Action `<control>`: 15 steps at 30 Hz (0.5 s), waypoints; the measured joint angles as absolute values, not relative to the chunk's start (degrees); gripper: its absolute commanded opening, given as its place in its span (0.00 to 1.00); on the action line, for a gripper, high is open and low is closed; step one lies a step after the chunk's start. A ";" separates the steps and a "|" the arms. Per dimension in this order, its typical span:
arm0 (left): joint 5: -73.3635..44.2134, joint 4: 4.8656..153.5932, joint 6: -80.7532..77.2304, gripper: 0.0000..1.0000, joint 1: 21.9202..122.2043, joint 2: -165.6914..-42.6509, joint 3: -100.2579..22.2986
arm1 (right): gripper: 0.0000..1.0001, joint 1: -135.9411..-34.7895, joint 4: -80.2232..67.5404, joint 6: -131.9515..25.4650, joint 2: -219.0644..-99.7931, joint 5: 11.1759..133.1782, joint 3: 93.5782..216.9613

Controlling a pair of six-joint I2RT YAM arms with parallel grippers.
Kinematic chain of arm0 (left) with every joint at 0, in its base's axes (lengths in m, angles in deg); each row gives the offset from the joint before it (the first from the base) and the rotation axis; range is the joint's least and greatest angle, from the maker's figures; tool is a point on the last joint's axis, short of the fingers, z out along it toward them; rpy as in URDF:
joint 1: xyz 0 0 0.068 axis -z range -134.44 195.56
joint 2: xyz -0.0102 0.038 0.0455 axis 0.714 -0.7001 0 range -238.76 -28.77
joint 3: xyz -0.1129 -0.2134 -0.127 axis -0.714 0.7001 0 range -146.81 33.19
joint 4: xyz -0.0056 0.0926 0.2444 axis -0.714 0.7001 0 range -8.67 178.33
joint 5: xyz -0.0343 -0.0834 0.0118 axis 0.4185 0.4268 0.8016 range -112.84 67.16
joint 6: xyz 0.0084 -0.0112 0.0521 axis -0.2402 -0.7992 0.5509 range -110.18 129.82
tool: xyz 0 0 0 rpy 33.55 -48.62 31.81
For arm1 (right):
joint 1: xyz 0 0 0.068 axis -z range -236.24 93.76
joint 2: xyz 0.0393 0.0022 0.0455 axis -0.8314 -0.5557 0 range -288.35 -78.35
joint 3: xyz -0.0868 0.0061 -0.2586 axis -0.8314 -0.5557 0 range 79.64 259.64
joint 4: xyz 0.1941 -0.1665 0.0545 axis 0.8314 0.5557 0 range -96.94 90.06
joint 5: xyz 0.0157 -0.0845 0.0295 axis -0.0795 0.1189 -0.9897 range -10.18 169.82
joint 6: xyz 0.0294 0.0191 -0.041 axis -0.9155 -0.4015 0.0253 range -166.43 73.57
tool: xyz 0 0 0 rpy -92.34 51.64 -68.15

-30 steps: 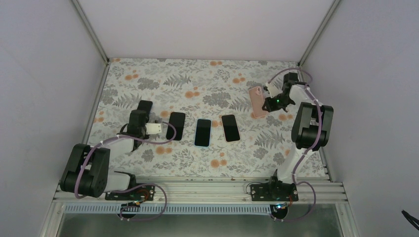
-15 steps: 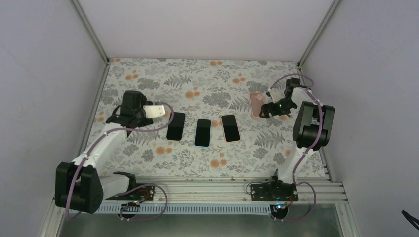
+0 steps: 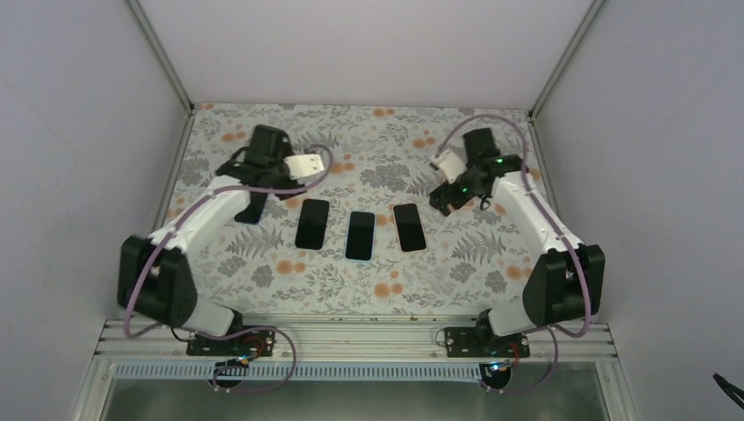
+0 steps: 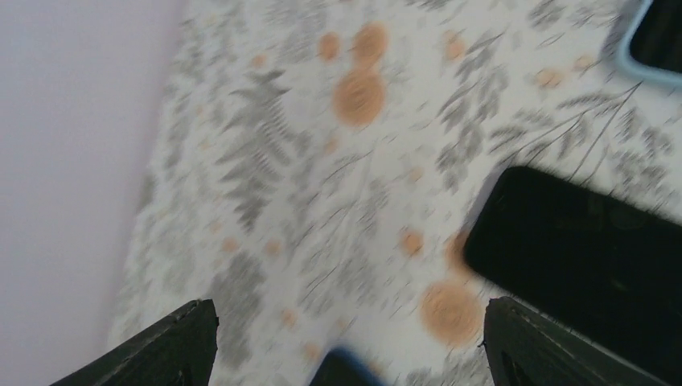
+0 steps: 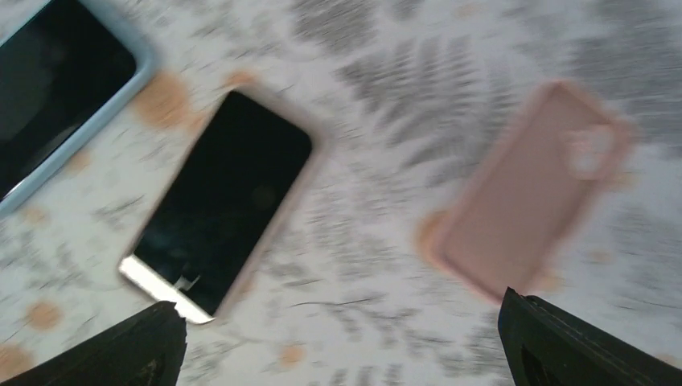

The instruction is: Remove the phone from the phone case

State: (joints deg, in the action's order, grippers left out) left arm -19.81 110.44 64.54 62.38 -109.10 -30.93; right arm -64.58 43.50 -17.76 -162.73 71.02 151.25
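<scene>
Three phones lie in a row mid-table: a black one (image 3: 311,224), one in a light blue phone case (image 3: 360,235), and one with a pinkish edge (image 3: 409,227). An empty pink case (image 5: 531,193) lies right of the pinkish phone (image 5: 221,201); my right arm hides it from above. My right gripper (image 5: 339,304) hovers open over bare cloth between the two, holding nothing. My left gripper (image 4: 347,305) is open and empty, above the cloth left of the black phone (image 4: 587,257). A black case (image 3: 254,209) lies partly under my left arm.
The floral cloth (image 3: 351,281) covers the table inside lilac walls; the back wall is close to my left gripper. The blue-cased phone's corner (image 4: 655,40) shows at top right of the left wrist view. Both wrist views are motion-blurred.
Both grippers opened and let go of the cases. The left arm lifted off the black case and swung farther back. The right arm drew left, away from the wall, over the pink case.
</scene>
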 measured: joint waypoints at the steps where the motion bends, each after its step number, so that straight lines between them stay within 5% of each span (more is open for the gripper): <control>1: -20.33 109.91 63.71 0.82 64.31 -111.55 -31.50 | 1.00 -67.13 43.96 -18.24 -162.51 70.30 150.00; 15: -12.55 118.81 50.83 0.82 73.16 -147.31 -70.42 | 1.00 -80.60 43.28 -28.10 -166.57 66.21 138.94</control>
State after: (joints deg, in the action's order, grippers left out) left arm -12.55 118.81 50.83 73.16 -147.31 -70.42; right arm -80.60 43.28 -28.10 -166.57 66.21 138.94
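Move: From the right hand, the next phone, in its pink case, lies about 7 cm back, 12 cm left and 13 below. The blue-cased phone is 16 cm left of it and 2 nearer the base; the empty pink case lies 7 cm ahead of the hand, 4 right. From the left hand the pink-cased phone is some 13 cm back, 36 right, 16 below, and the black phone 12 back, 5 right. Open right hand sweeps 15 cm back, down and left to the pink-cased phone; left hand swings rightward, then forward. ##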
